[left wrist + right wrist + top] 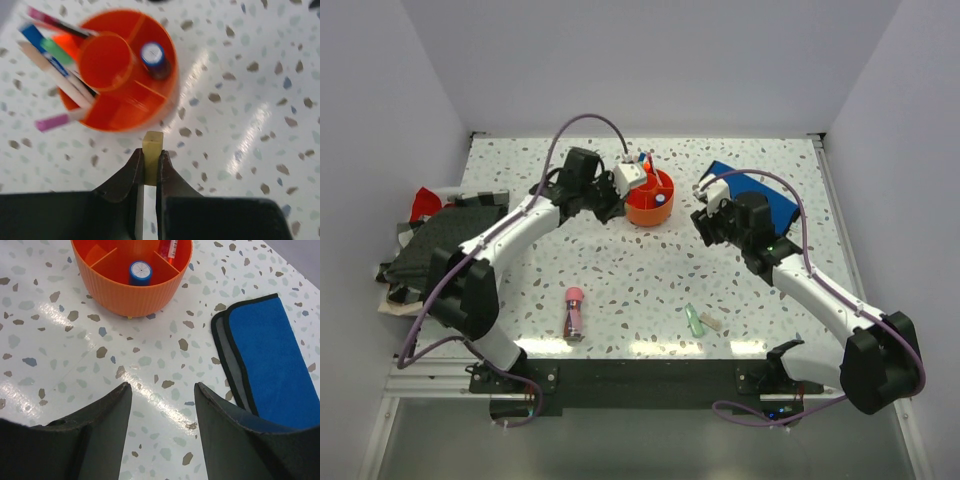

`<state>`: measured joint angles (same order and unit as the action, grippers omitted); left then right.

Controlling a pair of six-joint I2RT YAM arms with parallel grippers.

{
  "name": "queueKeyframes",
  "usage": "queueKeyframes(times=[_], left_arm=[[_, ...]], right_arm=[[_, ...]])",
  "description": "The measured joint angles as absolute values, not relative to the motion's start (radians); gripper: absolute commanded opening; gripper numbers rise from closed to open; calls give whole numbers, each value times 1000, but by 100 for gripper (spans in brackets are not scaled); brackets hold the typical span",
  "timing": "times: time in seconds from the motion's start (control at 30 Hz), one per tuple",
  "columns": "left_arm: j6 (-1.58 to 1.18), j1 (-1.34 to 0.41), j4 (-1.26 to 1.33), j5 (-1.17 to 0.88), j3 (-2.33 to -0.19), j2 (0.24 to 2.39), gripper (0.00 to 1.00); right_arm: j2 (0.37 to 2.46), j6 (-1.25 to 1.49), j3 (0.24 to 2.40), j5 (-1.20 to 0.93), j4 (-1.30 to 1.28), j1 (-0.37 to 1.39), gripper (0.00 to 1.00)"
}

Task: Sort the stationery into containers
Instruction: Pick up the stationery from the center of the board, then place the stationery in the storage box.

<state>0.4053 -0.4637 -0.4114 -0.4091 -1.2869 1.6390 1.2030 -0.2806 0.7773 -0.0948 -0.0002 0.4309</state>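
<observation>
A small beige eraser (152,142) is pinched upright in my left gripper (149,159), which is shut on it and hangs just beside the round orange caddy (125,107). Several pens and markers (55,65) stand in one ring compartment of the caddy, and a blue-capped item (152,54) stands in another. Seen from above, the left gripper (632,185) is at the left rim of the caddy (642,213). My right gripper (162,387) is open and empty over bare table, right of the caddy (130,295). Near the front edge lie a pink-capped glue tube (574,312), a green marker (694,320) and another beige eraser (712,323).
A folded blue cloth (765,195) lies at the back right, close under the right arm (275,355). A heap of dark fabric (430,245) covers the table's left edge. White walls enclose the table on three sides.
</observation>
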Motion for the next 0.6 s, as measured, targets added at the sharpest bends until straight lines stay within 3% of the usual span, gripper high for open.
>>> queueKeyframes(times=[0.2, 0.47, 0.6], left_arm=[[402, -434, -273, -406, -1446, 1709, 0], [402, -412, -257, -394, -1498, 1848, 0], [402, -390, -262, -392, -1501, 1868, 13]], right_arm=[[1203, -287, 777, -91, 0, 431, 56], [1203, -294, 778, -78, 0, 430, 56], [1203, -294, 777, -71, 0, 424, 56]])
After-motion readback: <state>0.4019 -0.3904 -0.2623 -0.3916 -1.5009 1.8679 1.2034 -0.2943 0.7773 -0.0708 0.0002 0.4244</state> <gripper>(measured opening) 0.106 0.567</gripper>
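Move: The left hand already holds the yellow eraser aloft; the orange container's middle lies about 9 cm ahead, 6 cm to its right and 10 cm below. The pens lean in the container some 4 cm beyond its middle and 3 cm to the left of it, while the blue-capped stick stands about 3 cm right of its middle, level with it. From the idle right hand the container is roughly 10 cm ahead, 13 cm left and 12 cm below. The left hand arcs the still-pinched eraser some 10 cm forward, up then down, to the container's left side. ##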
